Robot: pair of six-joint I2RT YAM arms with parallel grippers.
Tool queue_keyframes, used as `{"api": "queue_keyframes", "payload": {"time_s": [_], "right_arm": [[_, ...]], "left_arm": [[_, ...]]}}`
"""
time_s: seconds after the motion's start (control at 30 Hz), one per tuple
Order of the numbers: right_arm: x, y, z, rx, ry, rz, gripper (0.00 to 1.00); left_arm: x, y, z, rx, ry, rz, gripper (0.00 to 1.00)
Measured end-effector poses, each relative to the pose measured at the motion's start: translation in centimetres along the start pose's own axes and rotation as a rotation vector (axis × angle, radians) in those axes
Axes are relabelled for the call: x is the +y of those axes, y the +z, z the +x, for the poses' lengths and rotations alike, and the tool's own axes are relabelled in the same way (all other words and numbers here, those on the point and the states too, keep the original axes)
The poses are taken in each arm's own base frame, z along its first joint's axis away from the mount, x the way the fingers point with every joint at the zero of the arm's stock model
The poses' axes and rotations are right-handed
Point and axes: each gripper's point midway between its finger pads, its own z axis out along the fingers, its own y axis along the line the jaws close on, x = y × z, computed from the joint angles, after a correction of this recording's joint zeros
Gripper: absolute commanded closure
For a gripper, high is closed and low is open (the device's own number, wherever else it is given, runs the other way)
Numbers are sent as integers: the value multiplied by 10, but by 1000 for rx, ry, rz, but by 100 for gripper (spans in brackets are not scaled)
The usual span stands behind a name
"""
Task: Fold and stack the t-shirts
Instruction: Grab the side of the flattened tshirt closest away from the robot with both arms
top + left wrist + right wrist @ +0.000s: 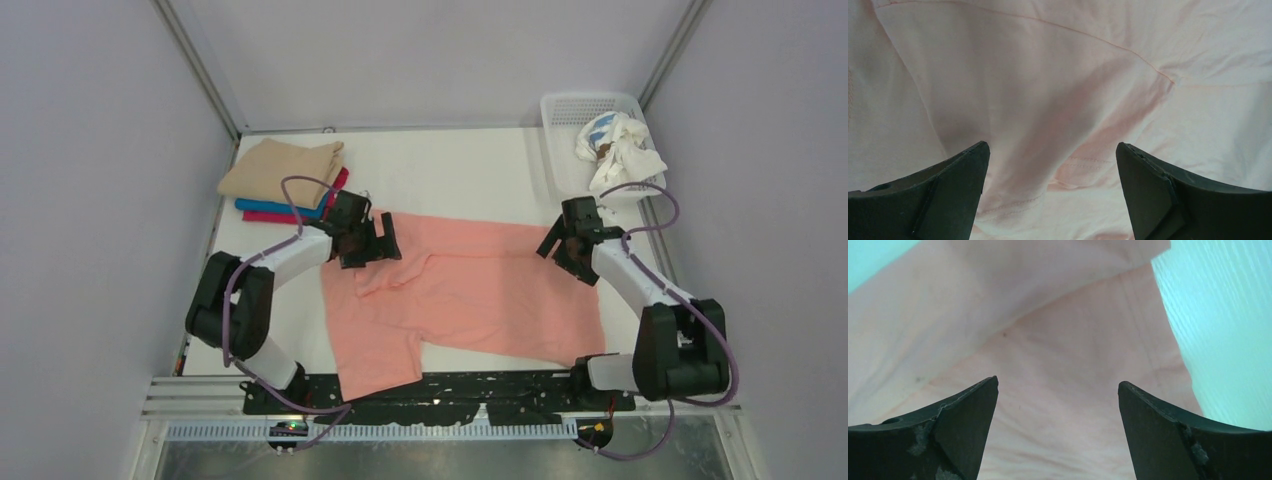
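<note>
A salmon-pink t-shirt (470, 290) lies spread over the middle of the white table, one sleeve folded inward near its left top corner. My left gripper (378, 240) hangs open over that folded sleeve; the left wrist view shows pink cloth (1058, 100) with a stitched hem between the wide-apart fingers (953, 190). My right gripper (565, 245) is open above the shirt's right top edge, with pink cloth (1058, 405) beneath its spread fingers (1158, 430). A stack of folded t-shirts sits at the back left: tan (282, 168) on top, blue (275, 208) and magenta (268, 217) under it.
A white plastic basket (585, 112) stands at the back right with a crumpled white and blue cloth (618, 148) hanging over its front. Bare table (1218, 330) shows to the right of the shirt's edge. Walls close in the table on three sides.
</note>
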Motion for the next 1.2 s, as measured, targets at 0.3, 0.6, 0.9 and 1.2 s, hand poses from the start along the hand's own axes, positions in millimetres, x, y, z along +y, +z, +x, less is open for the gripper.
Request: {"api": "queue_keyframes", "payload": {"time_s": [0.3,0.6,0.9,1.2], "right_arm": [[7,65,-21,86,30,-7,4],[25,84,-68,80,118,-138,3],[36,96,-89,65,87,-158,4],[-11,35,-74,-42,101,-46,5]], "left_arm": [[13,14,-7,25,-36,-36,0],[4,21,-34,15,-42,-33,0],[-3,35,-50,20,-36,-26,0],[-7,-14,-49,-71,-19,-3,0]]}}
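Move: The t-shirt's far edge runs about 8 cm ahead of the left hand and 9 cm ahead of the right, some 4 to 5 cm below both. From the left hand, the folded stack is roughly 16 cm ahead and 22 cm left, and a raised wrinkle lies about 5 cm back and 4 cm right. The white basket stands about 28 cm ahead of the right hand and 9 cm to its right. Both open hands drop and sweep the t-shirt forward, right about 13 cm, left 6, then rise drawing back. ##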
